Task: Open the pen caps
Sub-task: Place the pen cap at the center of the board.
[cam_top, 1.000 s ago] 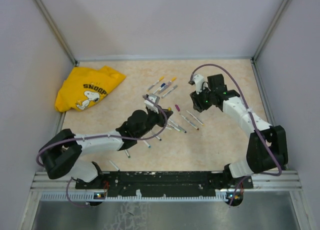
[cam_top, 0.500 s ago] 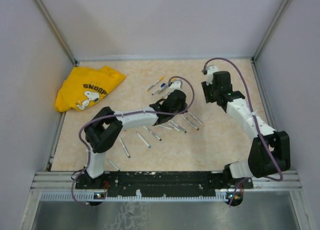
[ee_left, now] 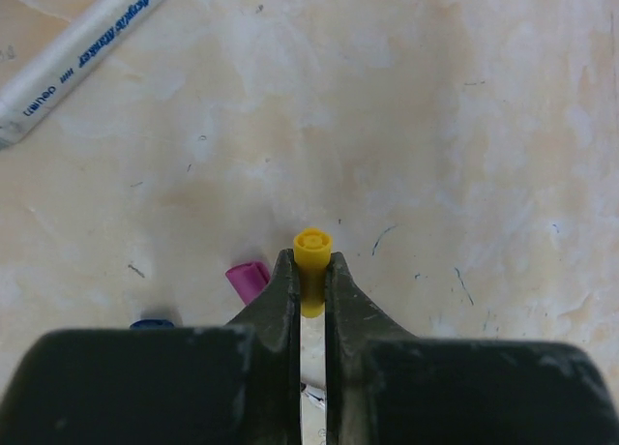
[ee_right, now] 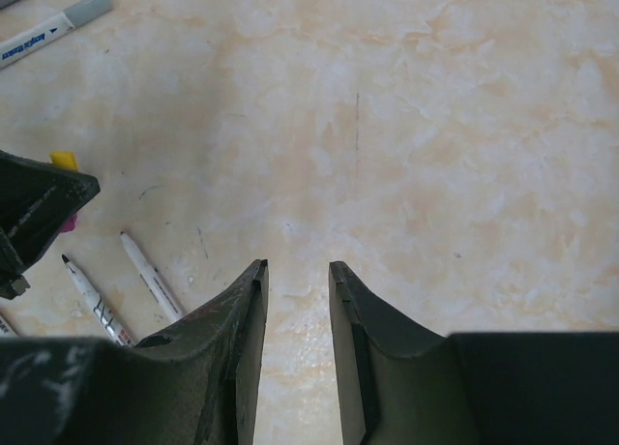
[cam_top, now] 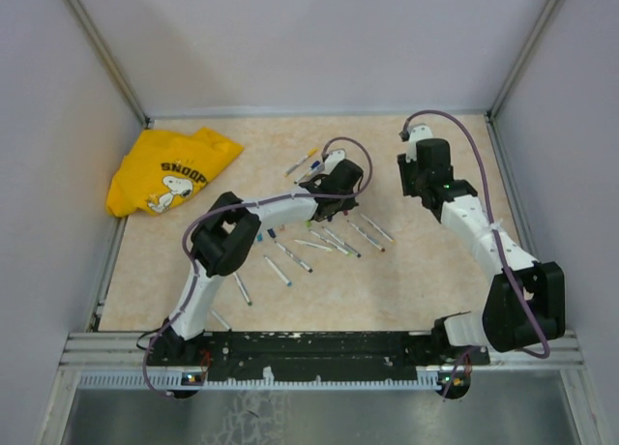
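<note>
In the left wrist view my left gripper [ee_left: 309, 263] is shut on a small yellow pen cap [ee_left: 312, 244], which sticks out past the fingertips just above the table. A magenta cap [ee_left: 249, 279] and a blue cap [ee_left: 152, 323] lie loose on the table to its left. From above, the left gripper [cam_top: 340, 199] reaches over the scattered grey-white pens [cam_top: 329, 240]. My right gripper [ee_right: 297, 271] is open, with nothing between its fingers, over bare table. It hangs at the right [cam_top: 414, 186], apart from the left one. Two uncapped pens [ee_right: 150, 276] lie to its left.
A yellow Snoopy shirt [cam_top: 169, 174] lies crumpled at the back left. More capped pens [cam_top: 309, 164] lie behind the left gripper, and a few barrels [cam_top: 276, 269] nearer the front. Grey walls close in the table on three sides.
The left arm has come down close to the table, keeping the yellow cap. The right gripper has drawn back to the right, and its jaws have narrowed.
</note>
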You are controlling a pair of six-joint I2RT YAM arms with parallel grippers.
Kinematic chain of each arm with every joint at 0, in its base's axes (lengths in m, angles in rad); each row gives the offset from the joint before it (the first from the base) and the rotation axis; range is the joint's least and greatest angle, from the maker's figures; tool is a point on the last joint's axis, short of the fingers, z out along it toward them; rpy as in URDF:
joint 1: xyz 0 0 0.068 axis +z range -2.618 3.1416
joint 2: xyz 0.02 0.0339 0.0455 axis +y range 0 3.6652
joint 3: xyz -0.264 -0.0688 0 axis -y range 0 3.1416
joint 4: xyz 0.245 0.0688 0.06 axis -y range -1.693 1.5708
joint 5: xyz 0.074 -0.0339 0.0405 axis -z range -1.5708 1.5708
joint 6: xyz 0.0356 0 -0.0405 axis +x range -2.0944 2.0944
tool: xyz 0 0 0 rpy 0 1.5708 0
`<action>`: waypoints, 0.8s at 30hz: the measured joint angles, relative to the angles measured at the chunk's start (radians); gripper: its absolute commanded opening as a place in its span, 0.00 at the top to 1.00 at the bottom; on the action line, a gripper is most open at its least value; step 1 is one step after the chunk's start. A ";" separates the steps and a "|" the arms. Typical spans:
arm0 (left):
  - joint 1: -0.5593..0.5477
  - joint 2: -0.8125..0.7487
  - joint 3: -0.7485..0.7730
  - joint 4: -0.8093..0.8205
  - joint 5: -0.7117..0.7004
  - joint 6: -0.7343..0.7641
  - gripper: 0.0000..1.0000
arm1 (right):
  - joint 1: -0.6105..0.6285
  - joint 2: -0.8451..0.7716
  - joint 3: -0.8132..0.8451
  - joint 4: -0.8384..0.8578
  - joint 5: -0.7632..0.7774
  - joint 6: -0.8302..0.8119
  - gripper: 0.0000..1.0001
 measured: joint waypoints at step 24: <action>-0.001 0.004 0.003 -0.033 0.058 0.017 0.58 | 0.000 0.000 0.000 0.000 -0.043 0.002 0.68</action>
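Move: The left hand holds the yellow pen cap just over its spot on the board, roughly 2 cm below and about 1 cm ahead of the hand. About 3 cm to this hand's left and level with it lies the magenta cap, and the navy cap about 7 cm left and 2 cm back; a capped pen lies some 8 cm ahead and 6 cm left. From the right hand, the yellow cap is about 18 cm left, 2 cm ahead and 12 cm lower. The left hand sinks a little over 1 cm to bring the held yellow cap down onto the board just right of the magenta cap, the fingers still pointing forward and down at a slant. While drawing back towards the base by about 1 cm in all, it spreads its fingers from nearly shut to over a third open, lets go of the cap, and starts to rise by about half a centimetre at the end. ##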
